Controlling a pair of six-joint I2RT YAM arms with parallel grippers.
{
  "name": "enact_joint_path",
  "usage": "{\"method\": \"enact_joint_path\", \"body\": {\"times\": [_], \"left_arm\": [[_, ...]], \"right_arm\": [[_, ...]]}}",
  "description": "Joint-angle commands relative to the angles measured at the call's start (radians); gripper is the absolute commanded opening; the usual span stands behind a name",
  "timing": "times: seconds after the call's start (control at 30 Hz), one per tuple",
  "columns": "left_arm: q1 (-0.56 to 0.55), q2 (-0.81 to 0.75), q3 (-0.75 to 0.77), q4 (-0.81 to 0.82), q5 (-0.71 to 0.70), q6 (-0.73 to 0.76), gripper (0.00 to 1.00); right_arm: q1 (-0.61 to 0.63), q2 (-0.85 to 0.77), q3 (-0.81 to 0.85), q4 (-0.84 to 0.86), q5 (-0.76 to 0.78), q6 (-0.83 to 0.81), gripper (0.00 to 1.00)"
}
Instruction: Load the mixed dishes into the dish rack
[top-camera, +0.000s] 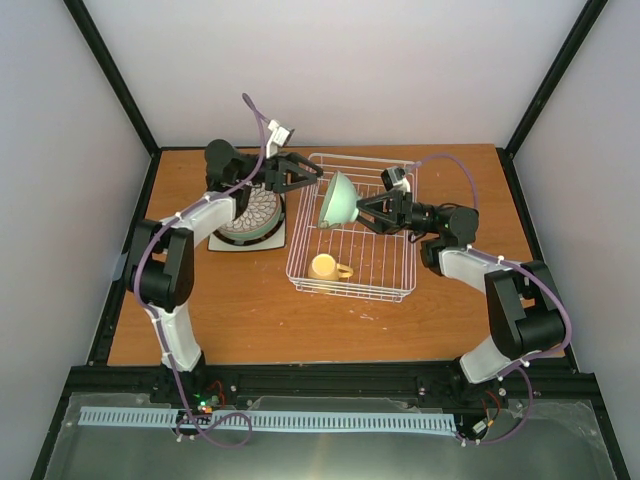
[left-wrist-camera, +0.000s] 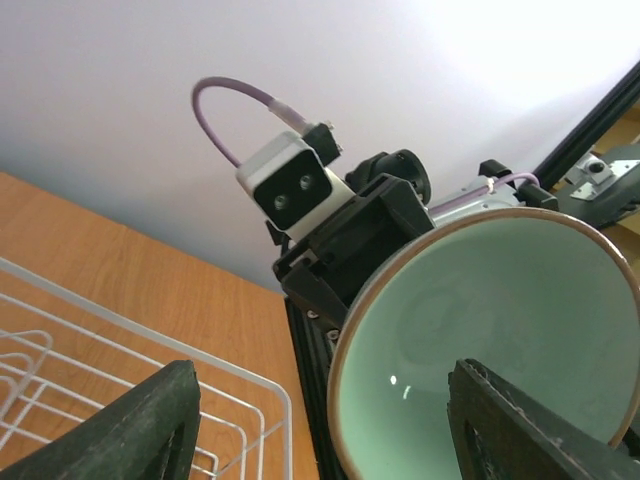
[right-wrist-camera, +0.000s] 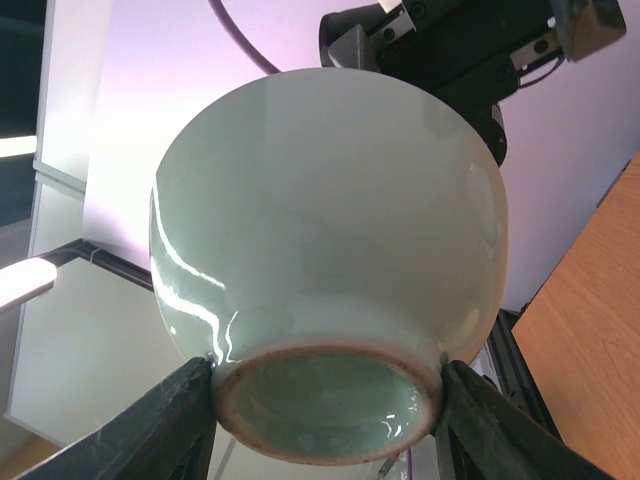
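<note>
The mint-green bowl (top-camera: 338, 200) hangs tilted on its side over the far part of the white wire dish rack (top-camera: 297, 270). My right gripper (top-camera: 362, 213) is shut on its foot ring, with a finger (right-wrist-camera: 170, 425) pressed on each side of the bowl (right-wrist-camera: 330, 220). My left gripper (top-camera: 315, 178) stands open at the bowl's rim, not touching it. In the left wrist view the bowl's inside (left-wrist-camera: 500, 310) faces me, and the left gripper (left-wrist-camera: 325, 410) stops short of its rim. A yellow mug (top-camera: 325, 267) lies in the rack. Round plates (top-camera: 250, 212) sit stacked on a square white plate (top-camera: 222, 243).
The plate stack lies left of the rack, under my left arm. Black frame posts stand at the table's far corners. In the left wrist view the rack's corner wires (left-wrist-camera: 150, 350) sit below the left finger, and the right wrist's camera (left-wrist-camera: 295, 185) is above and left of the bowl.
</note>
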Motion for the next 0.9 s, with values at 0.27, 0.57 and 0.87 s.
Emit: {"method": "enact_joint_path", "body": {"times": [0.27,0.57,0.87], "left_arm": [[0.169,-0.19,0.413,-1.368,-0.417,1.016,0.8],[0.182,-0.374,0.444,-1.577,-1.139,1.249,1.0],[0.197,-0.605,0.029,-1.399,-1.306,1.228,1.0]], "right_arm": [[-0.188,-0.148,-0.121,-0.265,-0.041,-0.341,0.03],[-0.227,-0.277,0.327,-2.02,0.415,-1.567,0.03],[-0.169,-0.245,0.427,-2.367,0.739,-1.663,0.03]]}}
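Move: The green bowl, already held by its foot in the right hand, is bound for the dish rack, whose middle lies about 12 cm ahead of that hand, 1 cm left and 28 cm below. Inside it the yellow mug sits roughly 1 cm ahead, 7 cm left and 28 cm down. From the free left hand, the plate stack is some 11 cm forward, 19 cm left and 28 cm below; the bowl hangs level, 7 cm back and 4 cm left. The bowl is carried about 12 cm to the right, some 7 cm forward and 8 cm down towards the rack's right part, the right hand keeping its grip while its fingers tip down about 50 degrees and swing clockwise. Meanwhile the left hand, already off the bowl, arcs about 19 cm left and slightly forward, rising then sinking above the plate stack, turning counter-clockwise about 70 degrees and opening fully. ##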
